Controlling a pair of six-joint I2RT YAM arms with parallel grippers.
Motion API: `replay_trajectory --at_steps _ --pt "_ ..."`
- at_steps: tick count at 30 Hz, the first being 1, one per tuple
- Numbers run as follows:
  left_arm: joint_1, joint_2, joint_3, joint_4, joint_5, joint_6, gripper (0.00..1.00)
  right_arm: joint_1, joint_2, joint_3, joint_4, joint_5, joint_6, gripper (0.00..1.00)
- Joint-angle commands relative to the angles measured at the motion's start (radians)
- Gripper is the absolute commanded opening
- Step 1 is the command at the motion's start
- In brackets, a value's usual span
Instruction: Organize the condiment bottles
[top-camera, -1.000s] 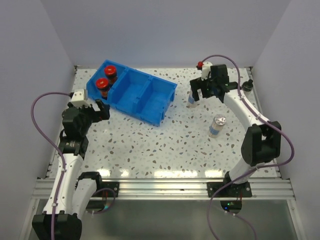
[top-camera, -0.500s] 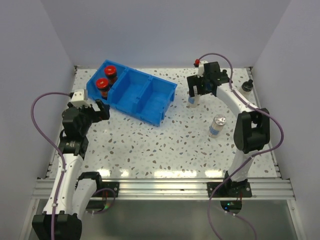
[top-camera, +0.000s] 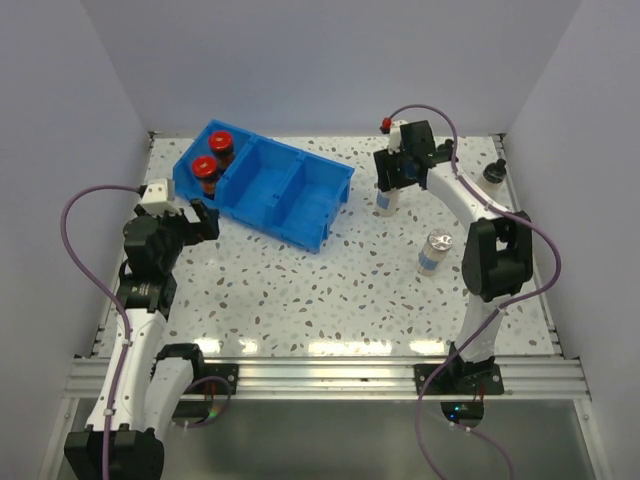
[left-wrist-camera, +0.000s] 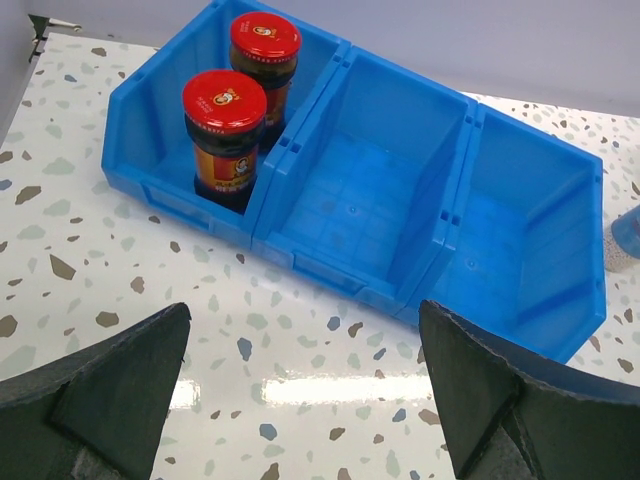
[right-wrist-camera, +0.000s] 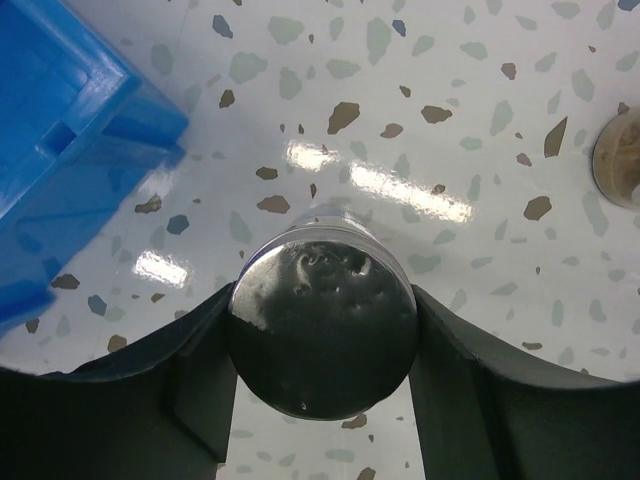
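Note:
My right gripper is shut on a silver-capped clear jar, which stands upright on the table just right of the blue bin; both fingers press on its cap. A second silver-capped jar with a blue label stands nearer, to the right. Two red-capped jars sit in the bin's left compartment. A small pale black-capped bottle stands at the far right edge. My left gripper hangs open in front of the bin, holding nothing.
The three-compartment blue bin lies at an angle at the back left; its middle and right compartments hold nothing. Grey walls close in the speckled table on three sides. A round brownish object shows at the right wrist view's edge.
My right gripper has shifted slightly left and down over the silver-capped jar and closed on it. The left arm and the other jars have not moved.

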Motion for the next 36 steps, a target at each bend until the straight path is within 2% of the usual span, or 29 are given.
replay_trajectory --at_steps 1,5,8,14,20,24,30,36 --pt "0.004 -0.017 0.001 0.027 -0.003 0.003 1.0 0.011 -0.07 0.072 -0.02 -0.017 -0.058 0.0" --pt "0.004 -0.022 0.002 0.027 0.0 0.001 1.0 0.025 -0.174 0.098 -0.03 -0.124 -0.19 0.0" --pt "0.004 -0.023 0.001 0.029 0.0 0.003 1.0 0.049 -0.197 0.153 -0.064 -0.159 -0.21 0.0" --pt "0.004 -0.017 0.001 0.029 -0.001 0.003 1.0 0.15 -0.167 0.295 -0.086 -0.127 -0.219 0.0" --pt "0.005 -0.008 0.001 0.029 -0.009 0.006 1.0 0.212 -0.065 0.485 -0.093 -0.153 -0.193 0.0" --pt "0.005 -0.003 0.001 0.027 -0.009 0.006 1.0 0.235 0.024 0.543 -0.101 -0.204 -0.17 0.0" --pt "0.005 -0.006 0.002 0.026 -0.009 0.007 1.0 0.249 0.139 0.558 -0.081 -0.268 -0.183 0.0" --pt "0.005 -0.014 0.002 0.029 -0.003 0.007 1.0 0.255 0.24 0.58 -0.09 -0.233 -0.201 0.0"
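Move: My right hand already grips a silver-capped bottle. The box's empty right compartment lies about 19 cm to my left, level ahead, its middle some 7 cm lower; the middle compartment is roughly 33 cm left and 7 cm ahead. A black-capped bottle stands about 15 cm right and 11 cm ahead, the other silver-capped bottle 12 cm right and 18 cm back. From my left hand the right compartment is some 18 cm ahead, 24 cm right and 16 cm down. Keeping my grip on the silver-capped bottle, I raise it with my right hand by about 20 cm and swing it left in an arc over the box's side wall, then sink some 14 cm towards the right compartment. On the way my wrist turns about 30 degrees counter-clockwise; the fingertips tip up during the climb and come most of the way back down as I descend. ##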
